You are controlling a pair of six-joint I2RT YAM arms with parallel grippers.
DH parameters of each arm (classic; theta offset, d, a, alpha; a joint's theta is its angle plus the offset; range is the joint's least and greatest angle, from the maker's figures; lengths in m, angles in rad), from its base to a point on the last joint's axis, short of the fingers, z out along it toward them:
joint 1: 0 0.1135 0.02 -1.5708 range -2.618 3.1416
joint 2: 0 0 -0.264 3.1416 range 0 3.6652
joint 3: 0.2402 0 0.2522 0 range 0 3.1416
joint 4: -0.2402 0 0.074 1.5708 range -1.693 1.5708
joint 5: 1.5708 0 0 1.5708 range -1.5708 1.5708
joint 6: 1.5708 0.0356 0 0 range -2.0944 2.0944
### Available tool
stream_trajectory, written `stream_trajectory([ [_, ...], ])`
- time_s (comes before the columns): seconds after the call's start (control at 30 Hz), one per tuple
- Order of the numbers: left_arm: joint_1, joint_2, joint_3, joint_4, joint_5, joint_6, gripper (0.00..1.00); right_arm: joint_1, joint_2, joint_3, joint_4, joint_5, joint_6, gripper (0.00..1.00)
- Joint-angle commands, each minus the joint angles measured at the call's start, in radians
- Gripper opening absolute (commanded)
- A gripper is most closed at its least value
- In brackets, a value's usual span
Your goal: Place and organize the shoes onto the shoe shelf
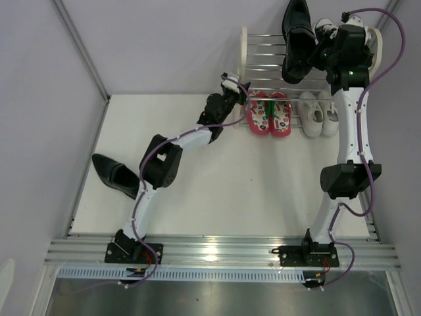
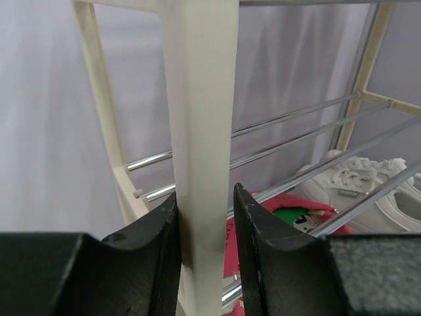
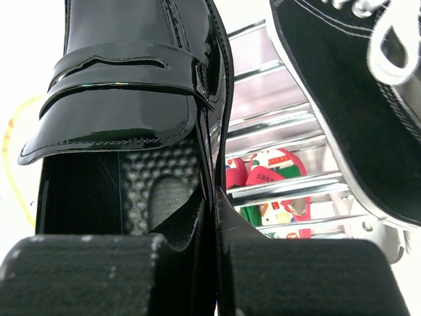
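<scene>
The shoe shelf (image 1: 263, 66) stands at the far edge of the table. My left gripper (image 1: 233, 85) (image 2: 205, 197) is shut on its white left side post (image 2: 200, 99), one jaw on each side. My right gripper (image 1: 314, 56) (image 3: 214, 197) is shut on the side wall of a glossy black dress shoe (image 1: 297, 36) (image 3: 125, 85), held over the upper bars. The other black dress shoe (image 1: 115, 174) lies on the table at the left. Red flip-flops (image 1: 268, 113) (image 2: 289, 210) (image 3: 276, 164) and white sneakers (image 1: 319, 113) (image 2: 348, 191) sit on the lower tier.
A black canvas sneaker (image 1: 324, 27) (image 3: 342, 85) with white laces rests on the upper tier, right beside the held shoe. Grey walls close in behind and to the left. The white tabletop (image 1: 250, 184) stretches between the arms.
</scene>
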Motion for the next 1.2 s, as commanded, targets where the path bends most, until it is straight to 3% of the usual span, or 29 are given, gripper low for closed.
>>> stream_trajectory([
  [0.0, -0.054, -0.109, -0.031, 0.101, 0.054, 0.008, 0.37, -0.002, 0.008, 0.121, 0.062, -0.054, -0.008, 0.0],
  [0.6, -0.087, -0.219, -0.229, 0.222, -0.049, 0.097, 0.37, -0.04, 0.038, 0.218, -0.023, -0.103, -0.063, 0.0],
  [1.17, -0.08, -0.198, -0.186, 0.199, -0.057, 0.086, 0.38, -0.045, 0.085, 0.23, -0.058, -0.068, -0.104, 0.0],
])
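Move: The left hand already has the shoe shelf's left post between its fingers; from there the flip-flops lie about 11 cm right, 7 cm back and 13 cm lower. The right hand holds the black loafer by its side, over its place on the top rods, some 5 cm left, level ahead, 8 cm below. The black sneakers sit about 7 cm right of that hand, 5 cm farther out and 5 cm lower. Still round the shelf's left post, the left hand pulls back about 5 cm, then rises some 3 cm. ##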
